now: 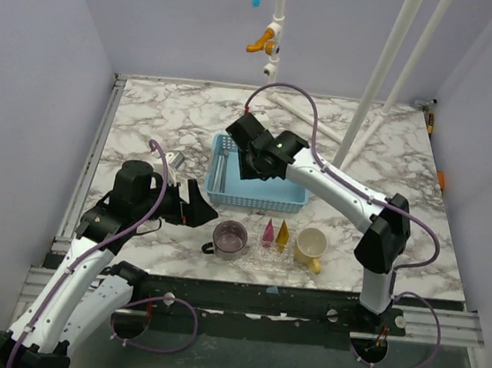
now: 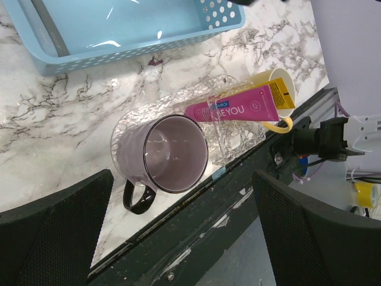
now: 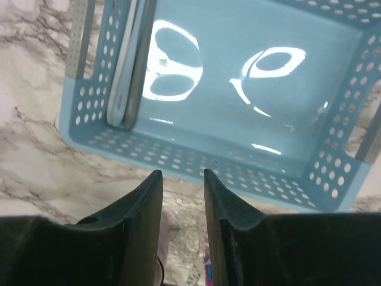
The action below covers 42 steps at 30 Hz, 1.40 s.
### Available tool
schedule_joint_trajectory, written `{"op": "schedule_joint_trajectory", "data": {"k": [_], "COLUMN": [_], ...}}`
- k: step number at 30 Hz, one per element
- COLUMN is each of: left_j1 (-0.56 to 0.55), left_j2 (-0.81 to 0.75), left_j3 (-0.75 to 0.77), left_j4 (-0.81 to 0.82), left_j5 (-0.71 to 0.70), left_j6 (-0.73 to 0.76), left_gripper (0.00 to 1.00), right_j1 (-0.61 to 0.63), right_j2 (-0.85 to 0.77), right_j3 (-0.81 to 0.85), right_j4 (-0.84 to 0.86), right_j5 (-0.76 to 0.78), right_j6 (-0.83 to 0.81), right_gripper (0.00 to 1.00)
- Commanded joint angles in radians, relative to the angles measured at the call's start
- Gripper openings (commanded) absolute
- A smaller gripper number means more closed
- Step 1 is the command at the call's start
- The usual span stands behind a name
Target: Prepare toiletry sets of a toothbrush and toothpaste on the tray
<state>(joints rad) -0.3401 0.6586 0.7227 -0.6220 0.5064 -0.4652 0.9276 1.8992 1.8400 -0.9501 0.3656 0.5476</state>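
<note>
Two toothbrushes, one pale and one grey, lie side by side along the left wall of the light-blue basket; they also show from above as the toothbrushes. My right gripper hovers over the basket's near wall, open by a narrow gap with nothing in it. The magenta toothpaste and the yellow toothpaste stand on the clear tray. My left gripper is wide open and empty, just left of the tray and the magenta toothpaste.
A purple mug stands on the tray's left end and a yellow mug on its right. The table's front edge and a black rail run just in front of the tray. White pipes rise at the back right.
</note>
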Motion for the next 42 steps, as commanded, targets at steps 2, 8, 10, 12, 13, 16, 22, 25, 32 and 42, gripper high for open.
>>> {"op": "schedule_joint_trajectory", "data": {"k": [2,8,10,12,13,16,22,25,32,42], "left_j1": [0.005,0.005,0.006,0.006,0.006,0.005,0.006,0.006,0.006,0.006], "left_j2": [-0.009,-0.014,-0.016,-0.015,-0.014,-0.014,-0.013,-0.011,-0.007,-0.001], "left_j3": [-0.016,-0.017,-0.017,-0.017,-0.017,-0.016,-0.016,-0.016,-0.014,-0.015], "left_j4": [0.021,0.019,0.019,0.019,0.019,0.02,0.018,0.018,0.018,0.019], "left_j5": [-0.024,-0.031,-0.033,-0.034,-0.034,-0.036,-0.039,-0.037,-0.038,-0.036], "left_j6": [0.007,0.005,0.005,0.005,0.006,0.004,0.003,0.003,0.003,0.003], "left_gripper": [0.99,0.99,0.99,0.99,0.99,0.99,0.99,0.99,0.99,0.99], "right_j1": [-0.027,-0.042,-0.043,-0.044,-0.044,-0.044,-0.045,-0.047,-0.047,-0.058], "right_j2": [0.126,0.262,0.3,0.332,0.352,0.405,0.482,0.506,0.538,0.524], "right_j3": [0.098,0.192,0.219,0.237,0.246,0.283,0.304,0.309,0.309,0.294], "right_j4": [0.081,0.106,0.112,0.125,0.136,0.14,0.165,0.175,0.204,0.235], "right_j5": [-0.042,-0.053,-0.045,-0.043,-0.046,-0.029,-0.013,-0.014,-0.035,-0.045], "right_j6": [-0.017,-0.013,-0.011,-0.011,-0.015,-0.02,-0.018,-0.015,-0.008,0.009], "right_gripper": [0.37,0.38,0.38,0.38,0.39,0.39,0.39,0.39,0.39,0.4]}}
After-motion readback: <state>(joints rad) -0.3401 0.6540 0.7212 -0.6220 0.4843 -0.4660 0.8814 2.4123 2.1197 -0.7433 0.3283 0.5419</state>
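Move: The toothbrushes, three side by side along the left wall of the blue basket, have their middle about 8 cm ahead of the right hand, 8 cm to its left and 14 cm below. The basket's middle is 8 cm ahead and 2 cm to the right. The grey mug stands some 12 cm back and 4 cm left, the pink toothpaste 12 cm back and 6 cm right. From the left hand the toothbrushes lie about 19 cm ahead and 3 cm right, 16 cm below. The empty right hand sinks about 14 cm into the blue basket while going some 8 cm forward and 7 cm left towards the toothbrushes, most of the sideways travel coming early and the last part being nearly straight down. It then eases about 1 cm on, forward and slightly left, with the wrist's tilt held and the fingers part open, ending with the innermost, dark toothbrush's handle in line with the gap, nearer the left finger; whether a finger touches it can't be seen. ##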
